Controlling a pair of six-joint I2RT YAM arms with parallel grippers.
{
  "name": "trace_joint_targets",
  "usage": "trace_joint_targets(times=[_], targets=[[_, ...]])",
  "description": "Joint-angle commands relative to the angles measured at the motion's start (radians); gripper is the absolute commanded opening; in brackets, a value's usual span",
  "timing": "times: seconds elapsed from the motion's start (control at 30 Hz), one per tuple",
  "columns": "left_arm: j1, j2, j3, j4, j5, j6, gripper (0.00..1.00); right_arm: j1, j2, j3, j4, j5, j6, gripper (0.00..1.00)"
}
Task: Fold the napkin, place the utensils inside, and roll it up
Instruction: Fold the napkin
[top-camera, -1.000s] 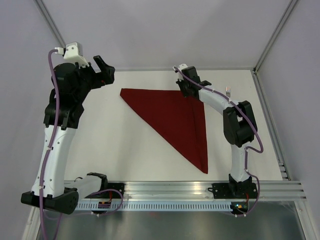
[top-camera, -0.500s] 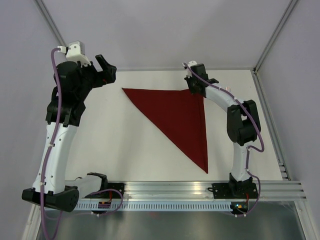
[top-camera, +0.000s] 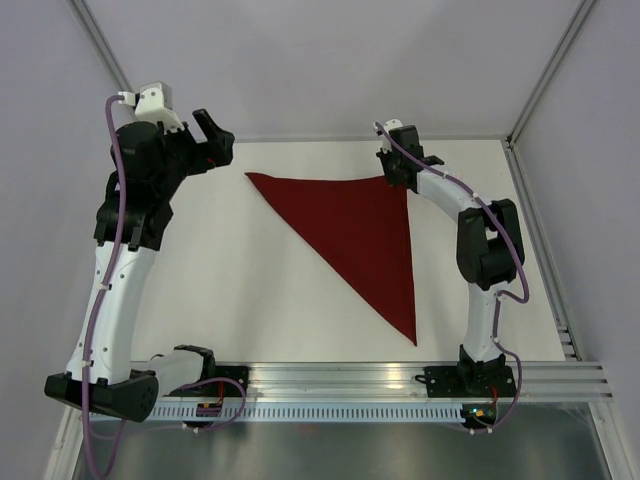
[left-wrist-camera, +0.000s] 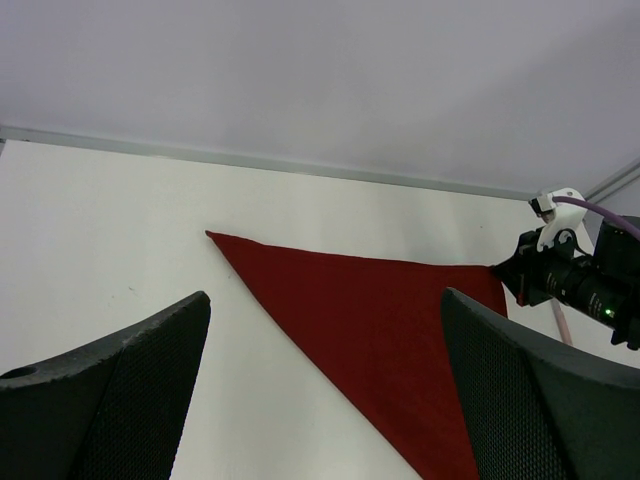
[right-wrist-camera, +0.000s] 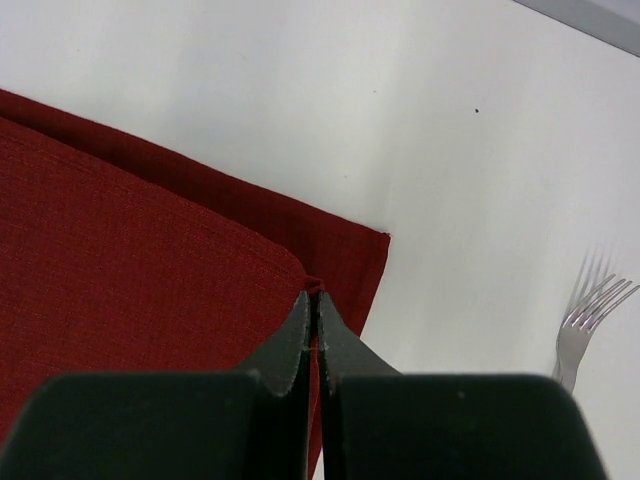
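Observation:
The maroon napkin (top-camera: 365, 228) lies folded into a triangle on the white table, one point far left, one near the front. My right gripper (top-camera: 398, 180) is at its far right corner, shut on the tip of the upper layer, as the right wrist view shows (right-wrist-camera: 316, 293); the lower layer of the napkin (right-wrist-camera: 130, 250) peeks out just beyond. A silver fork (right-wrist-camera: 582, 322) lies on the table to the right of that corner. My left gripper (top-camera: 214, 140) hangs open above the table's far left, away from the cloth; its wrist view looks over the napkin (left-wrist-camera: 400, 330).
The table's (top-camera: 250, 280) back edge meets the wall just beyond the napkin. A metal rail (top-camera: 400, 375) runs along the front edge by the arm bases. The enclosure's corner post (top-camera: 535, 90) stands at the back right.
My right gripper has carried the napkin's corner to the right and back, drawing the upper layer flat onto the far right corner. The left arm has hardly moved.

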Motion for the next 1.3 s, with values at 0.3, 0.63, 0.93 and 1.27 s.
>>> trace_joint_targets(times=[0.3,0.63,0.93,1.27], targets=[[0.004,0.015,-0.006,0.040,0.042,-0.016,1.00,-0.030,0.038,0.022,0.035,0.006,0.009,0.01],[0.003,0.026,-0.013,0.046,0.051,-0.021,1.00,-0.044,0.062,0.041,0.029,0.008,0.005,0.01],[0.004,0.029,-0.023,0.053,0.054,-0.021,1.00,-0.048,0.087,0.041,0.035,0.020,-0.001,0.01],[0.003,0.031,-0.043,0.060,0.056,-0.019,1.00,-0.059,0.119,0.050,0.048,0.041,-0.013,0.00]])
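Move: Some 6 cm ahead of the right hand, 4 cm to its right and about 6 cm below lies the napkin's far right corner, over which the pinched flap corner is being folded. The napkin's left tip is about 6 cm ahead and 36 cm left, and the fork's middle about 15 cm right and 2 cm back. From the left hand, the far right corner lies roughly 26 cm ahead, 35 cm right and 37 cm below. Lowering the pinched flap corner towards the napkin's far right corner, the right hand sinks about 4 cm while easing nearly 3 cm to its right and slightly forward. Its fingers stay shut on the cloth and the wrist scarcely turns. Empty and wide open, the left hand drifts about 2 cm down and 1 cm forward, well clear of the napkin. ##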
